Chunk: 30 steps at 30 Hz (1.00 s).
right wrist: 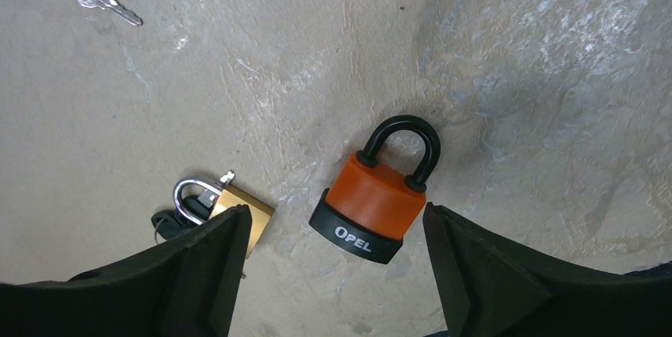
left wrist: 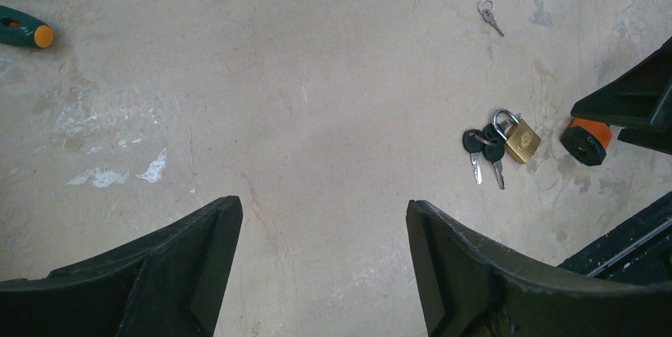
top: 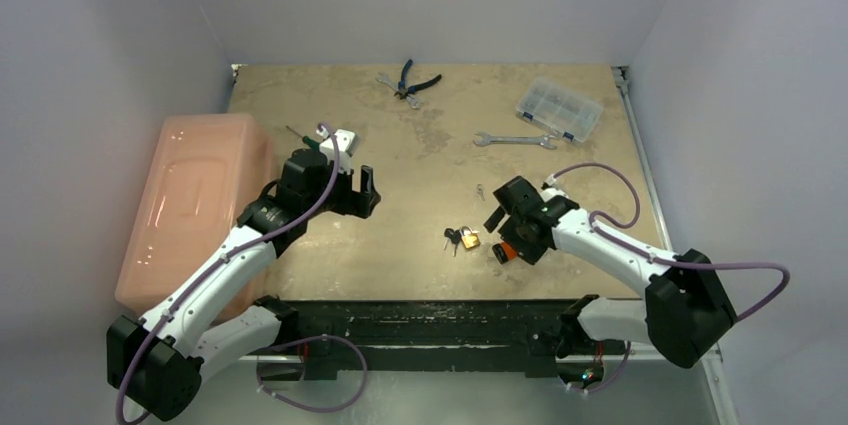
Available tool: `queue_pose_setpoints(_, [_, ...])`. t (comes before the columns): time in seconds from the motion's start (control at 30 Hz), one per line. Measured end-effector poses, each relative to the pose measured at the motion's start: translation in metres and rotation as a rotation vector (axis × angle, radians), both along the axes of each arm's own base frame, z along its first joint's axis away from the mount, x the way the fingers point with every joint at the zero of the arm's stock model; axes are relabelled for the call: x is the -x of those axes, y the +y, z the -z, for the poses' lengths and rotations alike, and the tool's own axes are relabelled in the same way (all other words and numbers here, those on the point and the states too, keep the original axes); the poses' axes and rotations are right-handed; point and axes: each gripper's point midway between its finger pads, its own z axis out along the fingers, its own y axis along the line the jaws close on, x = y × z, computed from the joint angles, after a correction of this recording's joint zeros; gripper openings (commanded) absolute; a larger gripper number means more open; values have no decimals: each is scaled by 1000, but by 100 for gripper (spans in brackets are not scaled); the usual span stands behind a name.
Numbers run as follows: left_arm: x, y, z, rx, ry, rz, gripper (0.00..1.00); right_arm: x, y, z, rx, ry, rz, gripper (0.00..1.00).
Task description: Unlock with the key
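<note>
An orange padlock (right wrist: 372,206) with a black base and a black shackle lies flat on the table. My right gripper (right wrist: 334,214) hangs open just above it, fingers on either side and not touching; in the top view the gripper (top: 505,235) is over the padlock (top: 503,251). To its left lies a small brass padlock (left wrist: 523,140) with two black-headed keys (left wrist: 483,151) on its shackle. A small silver key (left wrist: 490,16) on a ring lies farther back. My left gripper (left wrist: 323,206) is open over bare table, well left of the locks, holding nothing.
A pink plastic bin (top: 200,205) stands along the left table edge beside the left arm. A green-handled screwdriver (left wrist: 24,29) lies near it. Blue-handled pliers (top: 415,83), a wrench (top: 515,140) and a clear organiser box (top: 558,108) lie at the back.
</note>
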Motion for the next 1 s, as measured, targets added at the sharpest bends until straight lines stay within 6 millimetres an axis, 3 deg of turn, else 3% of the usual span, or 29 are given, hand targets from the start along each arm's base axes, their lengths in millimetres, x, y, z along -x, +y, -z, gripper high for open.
queue_pose_setpoints(0.27, [0,3,1,-11,3,-13,79,2,5,6,-3,14,8,77])
queue_pose_setpoints(0.63, [-1,4,2,-15,1,-20,79,9,1,22,27,61,13,77])
queue_pose_setpoints(0.83, [-1,5,2,-17,0,-23,79,11,0,30,40,79,12,60])
queue_pose_setpoints(1.0, [-1,5,2,-17,0,-23,79,9,1,31,40,76,7,38])
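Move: The orange padlock lies almost under the open right hand, about 1 cm back and 1 cm to the right, its middle some 4 cm below. The brass padlock stands about 7 cm to the hand's left and 2 cm farther out; the black-headed keys are 10 cm left and 1 cm out, and the small silver key 11 cm out and 5 cm left, all at table level. From the left hand, the orange padlock is roughly 25 cm right, 9 cm back and 16 cm down. Straight down for about 3 cm, easing back barely 1 cm, the right hand lowers its fingers either side of the orange padlock's body. They narrow a little on the way, then close to about half open once down, pinching the body from both sides with the shackle pointing away past the fingertips. ##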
